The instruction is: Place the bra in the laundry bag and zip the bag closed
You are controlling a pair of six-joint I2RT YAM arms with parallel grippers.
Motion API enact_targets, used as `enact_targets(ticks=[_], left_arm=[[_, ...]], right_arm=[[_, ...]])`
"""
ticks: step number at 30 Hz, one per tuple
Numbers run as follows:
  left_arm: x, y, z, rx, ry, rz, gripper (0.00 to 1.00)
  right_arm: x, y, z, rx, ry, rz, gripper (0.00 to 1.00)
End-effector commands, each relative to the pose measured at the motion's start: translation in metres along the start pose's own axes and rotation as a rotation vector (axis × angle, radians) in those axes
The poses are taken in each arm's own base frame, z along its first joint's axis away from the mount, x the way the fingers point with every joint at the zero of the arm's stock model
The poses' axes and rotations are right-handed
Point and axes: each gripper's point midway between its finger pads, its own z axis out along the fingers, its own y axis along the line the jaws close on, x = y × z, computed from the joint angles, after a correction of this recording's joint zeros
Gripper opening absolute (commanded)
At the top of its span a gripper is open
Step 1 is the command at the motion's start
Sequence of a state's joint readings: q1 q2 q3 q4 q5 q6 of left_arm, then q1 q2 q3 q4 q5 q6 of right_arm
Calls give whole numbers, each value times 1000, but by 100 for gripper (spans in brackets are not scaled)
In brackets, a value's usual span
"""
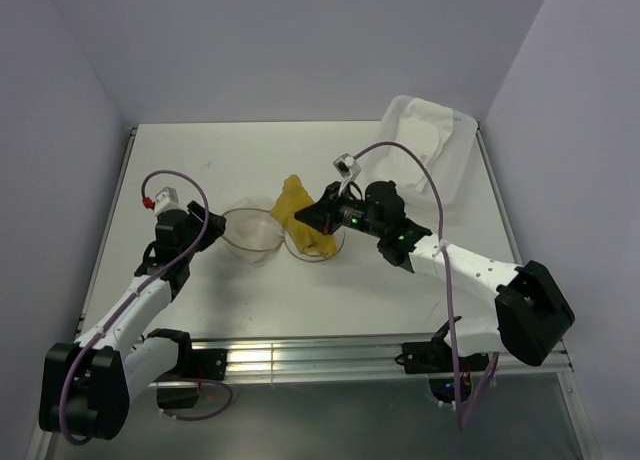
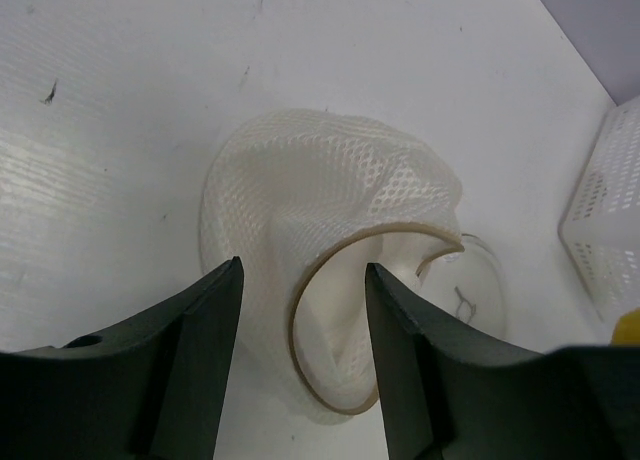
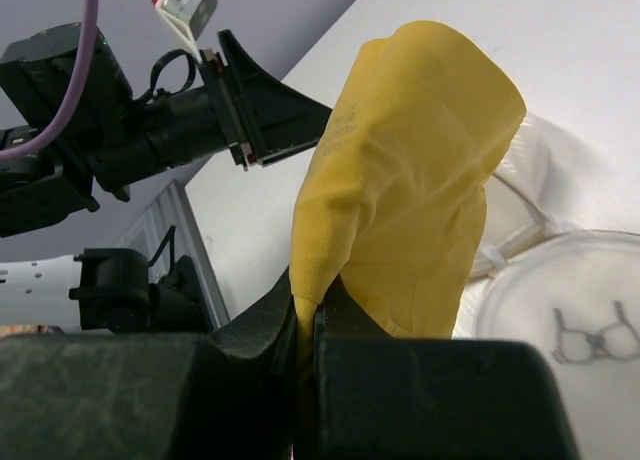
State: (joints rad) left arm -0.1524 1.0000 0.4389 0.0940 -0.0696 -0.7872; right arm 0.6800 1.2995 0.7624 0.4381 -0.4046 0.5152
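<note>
The laundry bag (image 1: 252, 232) of whitish mesh lies mid-table, its round face with the black mark (image 3: 590, 330) flat on the surface. In the left wrist view the bag (image 2: 320, 180) is crumpled, and its brownish rim hoop (image 2: 300, 310) curves up between my fingers. My left gripper (image 2: 303, 268) is open and straddles that hoop without touching it. The yellow bra (image 1: 298, 215) hangs over the bag's right part. My right gripper (image 3: 308, 300) is shut on a fold of the bra (image 3: 410, 160) and holds it up.
A white tray (image 1: 432, 145) stands at the back right corner, and its latticed side (image 2: 605, 215) shows at the edge of the left wrist view. The left arm (image 3: 150, 130) sits to the left of the bra. Purple walls enclose the table.
</note>
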Motion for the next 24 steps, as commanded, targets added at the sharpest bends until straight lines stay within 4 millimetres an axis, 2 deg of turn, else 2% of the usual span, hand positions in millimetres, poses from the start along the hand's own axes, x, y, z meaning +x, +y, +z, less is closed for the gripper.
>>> enact_targets(ticks=[1, 3, 7, 9, 10, 12, 13, 14, 16, 17, 19, 22, 24], left_arm=[[-5, -12, -7, 80, -43, 7, 58], [-4, -12, -10, 92, -45, 15, 56], [-1, -5, -6, 50, -28, 30, 54], [0, -6, -3, 58, -25, 30, 53], [0, -9, -2, 67, -23, 29, 53], [1, -14, 1, 92, -14, 28, 46], [0, -18, 2, 106, -14, 28, 42], [-1, -20, 3, 109, -15, 28, 33], [-3, -21, 6, 109, -15, 28, 26], [-2, -25, 6, 126, -6, 29, 16], [-1, -29, 5, 144, 2, 21, 3], [-3, -37, -2, 177, -10, 6, 0], [-8, -44, -8, 205, -23, -3, 0]], right_arm=[[-32, 43, 16, -159, -75, -101, 0], [-21, 43, 25, -177, -30, -124, 0], [-13, 51, 42, -216, 33, -173, 0], [-6, 56, 48, -247, 65, -220, 0], [-10, 59, 56, -263, 69, -241, 0], [-7, 57, 62, -267, 102, -275, 0], [-18, 61, 67, -272, 87, -297, 0], [-12, 53, 74, -264, 106, -312, 0], [-16, 55, 82, -275, 108, -329, 0], [-10, 49, 88, -267, 122, -329, 0], [-9, 46, 95, -276, 113, -331, 0], [7, 34, 107, -282, 130, -335, 0], [29, 23, 114, -294, 189, -338, 0]])
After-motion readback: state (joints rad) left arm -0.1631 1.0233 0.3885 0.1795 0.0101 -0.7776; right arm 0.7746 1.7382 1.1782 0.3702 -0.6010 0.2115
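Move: The left hand, fingers half open at the near-left end of the laundry bag's rim, has the bag's middle about 6 cm to its right, level ahead and some 6 cm below, with the bag's round lid about 21 cm to its right, 1 cm nearer and 10 cm down. The right hand already holds the bra, and the bag lies about 12 cm to its left, 6 cm ahead and 17 cm below; the lid is 4 cm right, 5 cm ahead and 20 cm below. The left hand eases back a touch, sinks about 2 cm and shuts its fingers on the left end of the bag's rim, then shifts some 1.5 cm to the right and starts up again with the rim pinched. Meanwhile the right hand keeps its grip on the bra and carries it about 10 cm left towards the bag's mouth, swinging roughly 20 degrees counter-clockwise, rising slightly and then going forward a little before dipping nearly 4 cm. ##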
